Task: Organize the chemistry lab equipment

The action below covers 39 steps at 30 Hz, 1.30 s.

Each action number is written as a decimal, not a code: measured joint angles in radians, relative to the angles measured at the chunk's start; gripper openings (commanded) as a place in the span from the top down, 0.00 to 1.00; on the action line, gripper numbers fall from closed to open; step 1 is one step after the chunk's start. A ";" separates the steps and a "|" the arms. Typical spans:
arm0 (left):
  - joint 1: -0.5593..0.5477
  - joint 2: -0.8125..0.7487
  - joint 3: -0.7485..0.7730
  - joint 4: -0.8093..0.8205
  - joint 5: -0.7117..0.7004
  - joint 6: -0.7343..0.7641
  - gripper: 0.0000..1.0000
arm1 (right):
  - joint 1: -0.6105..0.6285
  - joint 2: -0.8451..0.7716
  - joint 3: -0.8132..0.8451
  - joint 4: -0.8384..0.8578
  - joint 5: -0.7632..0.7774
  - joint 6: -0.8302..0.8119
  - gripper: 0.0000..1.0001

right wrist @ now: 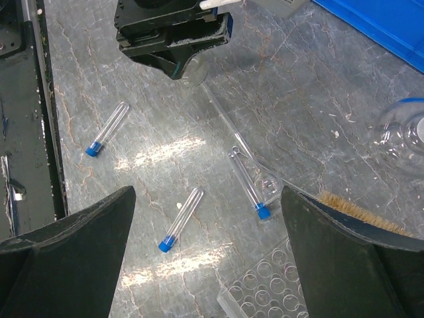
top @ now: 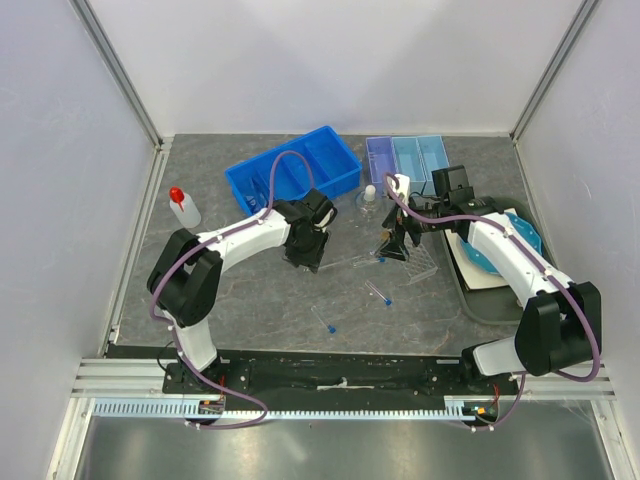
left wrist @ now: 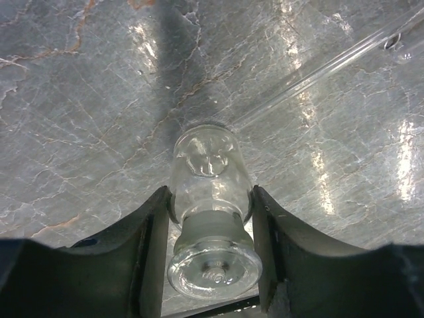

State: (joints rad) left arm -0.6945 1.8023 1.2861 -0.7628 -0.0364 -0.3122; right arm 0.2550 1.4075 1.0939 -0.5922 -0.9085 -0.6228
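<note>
My left gripper [top: 305,248] [left wrist: 211,192] points down at the table, shut on a small clear stoppered glass bottle [left wrist: 205,159] held between both fingers. It also shows in the right wrist view [right wrist: 173,40]. A glass rod [left wrist: 318,69] [right wrist: 222,116] lies beside the bottle. My right gripper [top: 395,245] [right wrist: 207,193] is wide open and empty above blue-capped test tubes [right wrist: 181,218] [right wrist: 248,182] [right wrist: 107,128]. The clear tube rack [top: 422,268] [right wrist: 265,291] lies just right of them. A red-capped squeeze bottle [top: 183,208] stands far left. A clear flask [top: 369,198] stands behind. The safety glasses are not in view.
A blue bin [top: 293,170] and a light-blue tray [top: 410,158] stand at the back. A teal plate [top: 520,245] sits on a grey tray [top: 490,300] under the right arm. A tan brush [right wrist: 358,209] lies next to the rack.
</note>
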 measured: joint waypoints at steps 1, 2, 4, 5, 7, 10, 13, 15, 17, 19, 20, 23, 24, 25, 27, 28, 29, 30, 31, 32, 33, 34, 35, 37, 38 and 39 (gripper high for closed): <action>0.000 0.000 0.001 -0.001 -0.004 0.001 0.82 | -0.002 0.000 0.000 -0.001 -0.001 -0.001 0.02; 0.000 0.000 0.002 -0.002 -0.009 0.003 0.82 | -0.003 0.000 0.000 -0.001 -0.002 -0.002 0.02; 0.001 -0.001 0.011 -0.011 -0.014 0.011 0.83 | -0.005 0.000 0.000 -0.002 -0.004 -0.003 0.02; 0.003 -0.002 0.018 -0.018 -0.015 0.017 0.83 | -0.006 0.000 0.000 -0.003 -0.005 -0.003 0.02; 0.011 -0.007 0.042 -0.033 -0.014 0.031 0.84 | -0.010 0.000 0.000 -0.004 -0.007 -0.003 0.02; 0.042 -0.017 0.122 -0.071 -0.005 0.063 0.84 | -0.012 0.000 0.000 -0.006 -0.008 -0.004 0.02; 0.110 -0.022 0.239 -0.101 0.024 0.100 0.85 | -0.016 0.000 0.000 -0.008 -0.011 -0.007 0.02; 0.171 -0.019 0.328 -0.117 0.048 0.123 0.85 | -0.016 0.000 0.000 -0.008 -0.013 -0.010 0.02; 0.233 -0.005 0.425 -0.137 0.067 0.142 0.85 | -0.016 0.000 0.000 -0.009 -0.014 -0.012 0.02; 0.283 0.026 0.521 -0.144 0.080 0.159 0.85 | -0.016 0.000 0.000 -0.012 -0.015 -0.019 0.02; 0.310 0.050 0.571 -0.146 0.089 0.168 0.85 | -0.016 0.000 0.000 -0.016 -0.016 -0.023 0.02; 0.371 0.146 0.715 -0.165 0.098 0.195 0.85 | -0.016 0.002 0.000 -0.024 -0.021 -0.032 0.02; 0.382 0.179 0.752 -0.169 0.098 0.201 0.85 | -0.016 0.002 0.000 -0.026 -0.023 -0.034 0.02; 0.394 0.223 0.804 -0.182 0.099 0.208 0.85 | -0.016 0.003 0.000 -0.027 -0.023 -0.036 0.02; 0.411 0.309 0.888 -0.188 0.099 0.221 0.85 | -0.016 0.004 0.000 -0.030 -0.026 -0.038 0.02; 0.418 0.349 0.920 -0.193 0.099 0.225 0.84 | -0.016 0.005 0.000 -0.031 -0.028 -0.040 0.02; 0.425 0.388 0.945 -0.197 0.099 0.230 0.84 | -0.016 0.007 0.000 -0.032 -0.030 -0.040 0.02; 0.427 0.412 0.955 -0.197 0.099 0.232 0.84 | -0.016 0.008 0.000 -0.034 -0.030 -0.041 0.02; 0.430 0.432 0.960 -0.198 0.099 0.235 0.83 | -0.016 0.010 0.000 -0.035 -0.030 -0.042 0.02; 0.432 0.454 0.963 -0.199 0.098 0.238 0.83 | -0.016 0.012 0.000 -0.036 -0.030 -0.044 0.02; 0.434 0.473 0.963 -0.200 0.098 0.240 0.83 | -0.016 0.013 0.000 -0.039 -0.030 -0.047 0.02; 0.435 0.492 0.963 -0.200 0.098 0.243 0.82 | -0.016 0.014 0.000 -0.040 -0.031 -0.048 0.02; 0.435 0.504 0.963 -0.200 0.097 0.244 0.82 | -0.016 0.015 0.000 -0.042 -0.031 -0.049 0.02; 0.435 0.532 0.963 -0.199 0.094 0.248 0.79 | -0.016 0.015 0.000 -0.047 -0.033 -0.055 0.02; 0.434 0.542 0.963 -0.196 0.091 0.250 0.77 | -0.016 0.015 0.000 -0.049 -0.034 -0.056 0.02; 0.434 0.553 0.964 -0.191 0.089 0.252 0.70 | -0.016 0.015 0.000 -0.051 -0.034 -0.056 0.02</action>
State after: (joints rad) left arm -0.2604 2.3554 2.2498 -0.9539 0.0525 -0.0605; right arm 0.2390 1.4223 1.0939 -0.6430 -0.9428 -0.6788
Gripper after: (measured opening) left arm 0.531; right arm 0.982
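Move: The stoppered glass bottle is already in the left fingers, standing on the table. Its goal, the second compartment from the left in the blue bin, lies about 24 cm ahead and 8 cm left, a couple of centimetres lower. The goggles' compartment is some 21 cm ahead and 14 left; the white-capped flask 18 ahead and 17 right; a thin glass rod 10 cm right, level, on the table. From the right hand the goal is roughly 18 cm ahead, 29 left and 14 below. Up and forward in one arc, the left hand lifts the stoppered bottle off the table and over the blue bin's near wall, rising about 16 cm, then sinks some 12 cm towards the second compartment. In all it travels about 25 cm forward and 8 left, the fingers swinging outward on the way and partly back, their grip on the bottle kept. ##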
